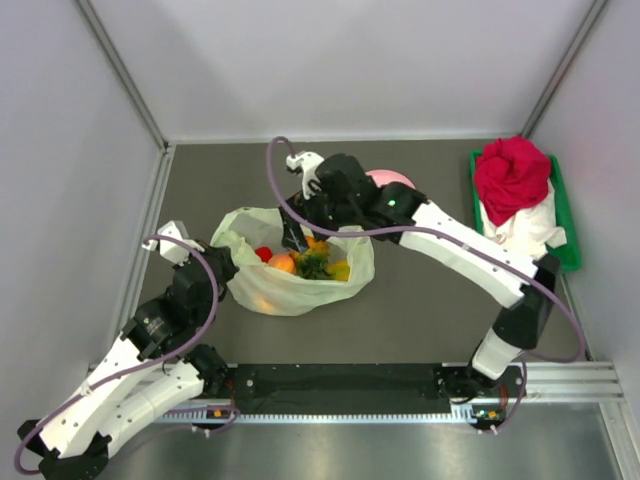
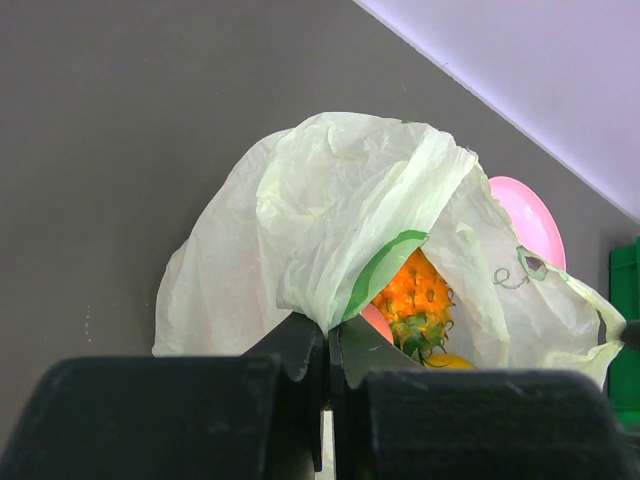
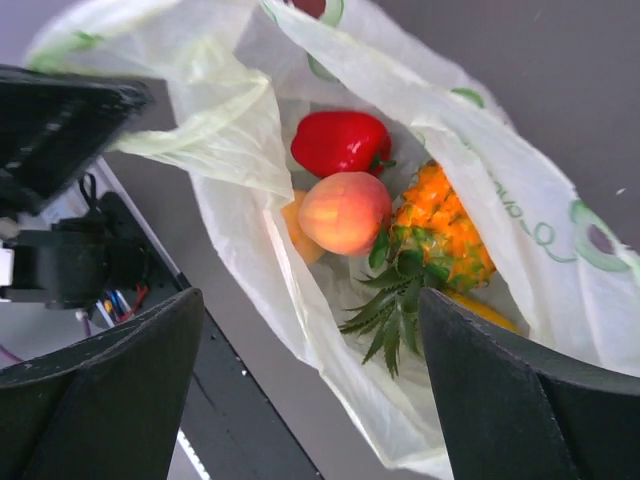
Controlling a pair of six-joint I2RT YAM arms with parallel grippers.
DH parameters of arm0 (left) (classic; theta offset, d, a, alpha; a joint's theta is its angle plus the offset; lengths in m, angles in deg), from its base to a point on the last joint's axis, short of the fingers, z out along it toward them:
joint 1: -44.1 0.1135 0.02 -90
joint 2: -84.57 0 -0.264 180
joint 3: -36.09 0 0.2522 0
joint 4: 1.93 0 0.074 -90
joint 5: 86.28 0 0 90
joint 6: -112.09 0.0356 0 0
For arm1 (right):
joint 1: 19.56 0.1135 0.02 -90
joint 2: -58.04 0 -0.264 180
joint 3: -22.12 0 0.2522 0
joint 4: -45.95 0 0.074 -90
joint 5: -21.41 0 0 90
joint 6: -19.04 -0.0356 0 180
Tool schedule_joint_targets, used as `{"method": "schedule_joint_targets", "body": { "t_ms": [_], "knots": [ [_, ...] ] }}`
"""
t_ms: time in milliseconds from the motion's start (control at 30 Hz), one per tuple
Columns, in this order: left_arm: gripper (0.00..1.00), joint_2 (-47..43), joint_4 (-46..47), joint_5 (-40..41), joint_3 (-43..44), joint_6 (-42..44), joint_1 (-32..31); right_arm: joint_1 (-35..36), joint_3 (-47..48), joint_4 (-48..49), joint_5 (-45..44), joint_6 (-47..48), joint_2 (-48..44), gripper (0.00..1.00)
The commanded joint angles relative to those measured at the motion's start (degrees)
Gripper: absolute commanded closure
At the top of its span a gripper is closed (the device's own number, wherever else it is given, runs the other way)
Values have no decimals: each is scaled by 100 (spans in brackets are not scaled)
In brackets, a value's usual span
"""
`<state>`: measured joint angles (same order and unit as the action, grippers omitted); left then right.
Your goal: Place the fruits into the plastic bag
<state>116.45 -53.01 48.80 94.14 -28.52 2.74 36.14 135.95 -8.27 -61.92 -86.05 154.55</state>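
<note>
The pale-green plastic bag lies open on the dark table, its mouth facing up. Inside it lie the fruits: a red one, a peach-coloured one, a small orange pineapple with a green crown, and a yellow one. My left gripper is shut on the bag's near-left rim and holds it up. My right gripper hovers open just above the bag's mouth, over the fruits, with nothing between its fingers. Seen from above, it stands at the bag's far edge.
A round pink plate lies just behind the bag, partly under the right arm. At the back right a green tray holds a red cloth bundle on white cloth. The arms' black rail runs along the near edge.
</note>
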Motion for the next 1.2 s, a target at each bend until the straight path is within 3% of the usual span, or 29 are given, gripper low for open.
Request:
{"method": "schedule_joint_targets", "body": {
  "t_ms": [0,267,467,867,967,1133,1167],
  "knots": [
    [100,29,76,141,-8,-2,23,-225,4,-311,-535,-204,-572,15],
    [100,99,155,71,-8,-1,23,-850,-347,-1314,-1310,-406,-827,20],
    [100,135,190,36,0,42,23,-1421,-1147,-876,-949,-872,-1117,24],
    [100,108,120,62,71,86,23,-2037,-1051,-409,-685,-776,-511,32],
    [100,99,111,80,79,78,23,-2116,-1025,-357,-256,-793,-361,34],
    [100,73,102,133,53,42,23,-2160,-1122,-251,-105,-820,-291,41],
    [100,82,120,133,62,34,23,-2186,-1139,-251,-70,-820,-291,47]
  ]
}}
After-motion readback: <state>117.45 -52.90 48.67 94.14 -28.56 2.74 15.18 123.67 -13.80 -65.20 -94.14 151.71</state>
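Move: The bag's right-hand rim corner, which my right hand goes for, is about 9 cm ahead of it, 15 cm to its right and 13 cm lower. In the bag, some 20 cm below that hand, the pineapple sits 5 cm ahead and 3 cm to its right, the peach 2 cm ahead and 4 cm to its left. The pink plate is about 22 cm ahead, 23 cm right. From my left hand the corner lies about 6 cm forward, 30 cm right and 10 cm lower. I swing my empty right hand about 15 cm to the right, out from over the fruits towards the bag's right-hand rim corner; it rises some 3 cm first, then sinks well below its starting height while reaching forward about 9 cm. The wrist turns some 30 degrees clockwise and the fingers tip steeper and partly close around the corner's place, without a visible touch. My left hand keeps its pinch on the left rim. ##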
